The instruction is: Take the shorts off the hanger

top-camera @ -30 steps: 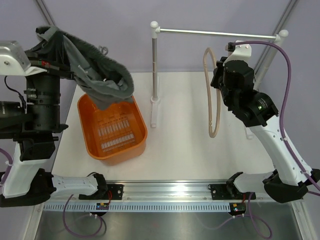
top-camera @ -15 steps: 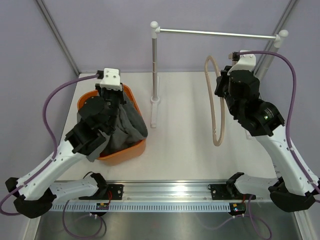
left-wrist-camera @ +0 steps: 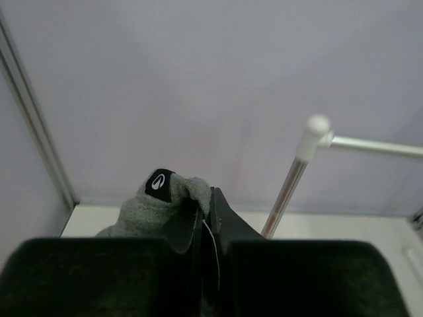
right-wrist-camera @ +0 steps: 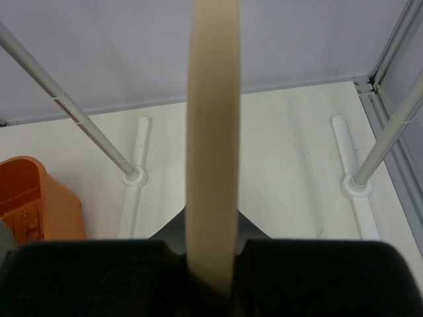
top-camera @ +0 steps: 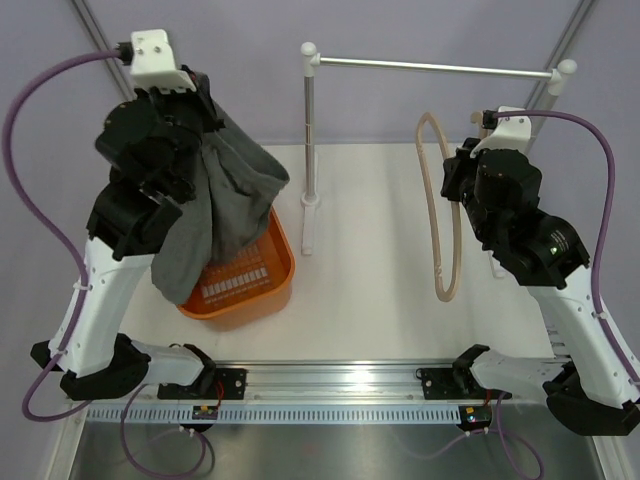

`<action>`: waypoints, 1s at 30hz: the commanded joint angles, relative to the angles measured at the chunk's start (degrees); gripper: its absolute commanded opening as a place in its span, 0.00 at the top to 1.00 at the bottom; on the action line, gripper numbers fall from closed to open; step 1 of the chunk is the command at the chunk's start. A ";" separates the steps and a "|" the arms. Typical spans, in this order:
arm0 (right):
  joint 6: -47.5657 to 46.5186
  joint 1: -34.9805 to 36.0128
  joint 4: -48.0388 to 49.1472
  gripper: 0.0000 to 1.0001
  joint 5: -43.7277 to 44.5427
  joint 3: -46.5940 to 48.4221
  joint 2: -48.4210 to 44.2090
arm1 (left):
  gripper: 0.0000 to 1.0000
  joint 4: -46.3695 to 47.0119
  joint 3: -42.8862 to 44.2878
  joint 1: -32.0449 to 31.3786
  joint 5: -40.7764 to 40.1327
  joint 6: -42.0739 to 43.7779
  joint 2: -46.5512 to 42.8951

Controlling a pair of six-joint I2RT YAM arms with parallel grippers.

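The dark grey shorts (top-camera: 225, 200) hang in a long fold from my left gripper (top-camera: 198, 88), which is raised high at the back left and shut on their top edge. Their lower end droops over the near left side of the orange basket (top-camera: 283, 270). In the left wrist view the fabric (left-wrist-camera: 142, 208) bunches beside the closed gripper (left-wrist-camera: 206, 198). The beige hanger (top-camera: 446, 297) is bare and off the rail, held edge-on over the table's right half. My right gripper (top-camera: 462, 170) is shut on it. The right wrist view shows the hanger (right-wrist-camera: 211, 132) rising from the gripper (right-wrist-camera: 211, 264).
A silver rail (top-camera: 430, 67) on two white-footed posts spans the back of the table, its left post (top-camera: 309, 130) just right of the basket. Frame uprights stand at the back corners. The arm bases sit on a track along the near edge.
My left arm has swung up from low over the basket, lifting the shorts mostly out of it. My right arm has carried the hanger slightly right and nearer.
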 commanded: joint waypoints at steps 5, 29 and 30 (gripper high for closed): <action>0.74 -0.28 0.82 1.00 -0.97 -0.31 -0.45 | 1.00 1.24 13.52 0.08 5.13 3.46 1.73; 1.09 -0.28 3.72 1.00 -3.78 -6.10 0.17 | 1.00 -2.27 -15.01 14.39 -7.28 -11.29 -7.65; 1.09 -0.28 3.72 1.00 -3.70 -6.19 0.17 | 1.00 -2.72 -15.63 15.36 -6.84 -13.48 -8.09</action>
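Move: The gray shorts already hang from the left fingers, high above the table. The orange bin lies nearly under that hand, its middle some 5 cm to the left, 3 cm ahead and 50 cm down; the rack's left post stands about 20 cm ahead, 15 cm right and 33 cm below. From the right hand, still holding the empty hanger, the bin is roughly 44 cm left, 7 cm ahead and 38 cm lower, and the rack's bar about 24 cm ahead, 3 cm right, near level. The shorts, kept pinched in the shut left fingers, are flicked: up about 7 cm and a little back, then down some 15 cm and forward, with the fingertips tipping down. The hand then swings left over the bin, turning counter-clockwise. Meanwhile the right hand keeps its grip on the hanger and sinks slightly. ##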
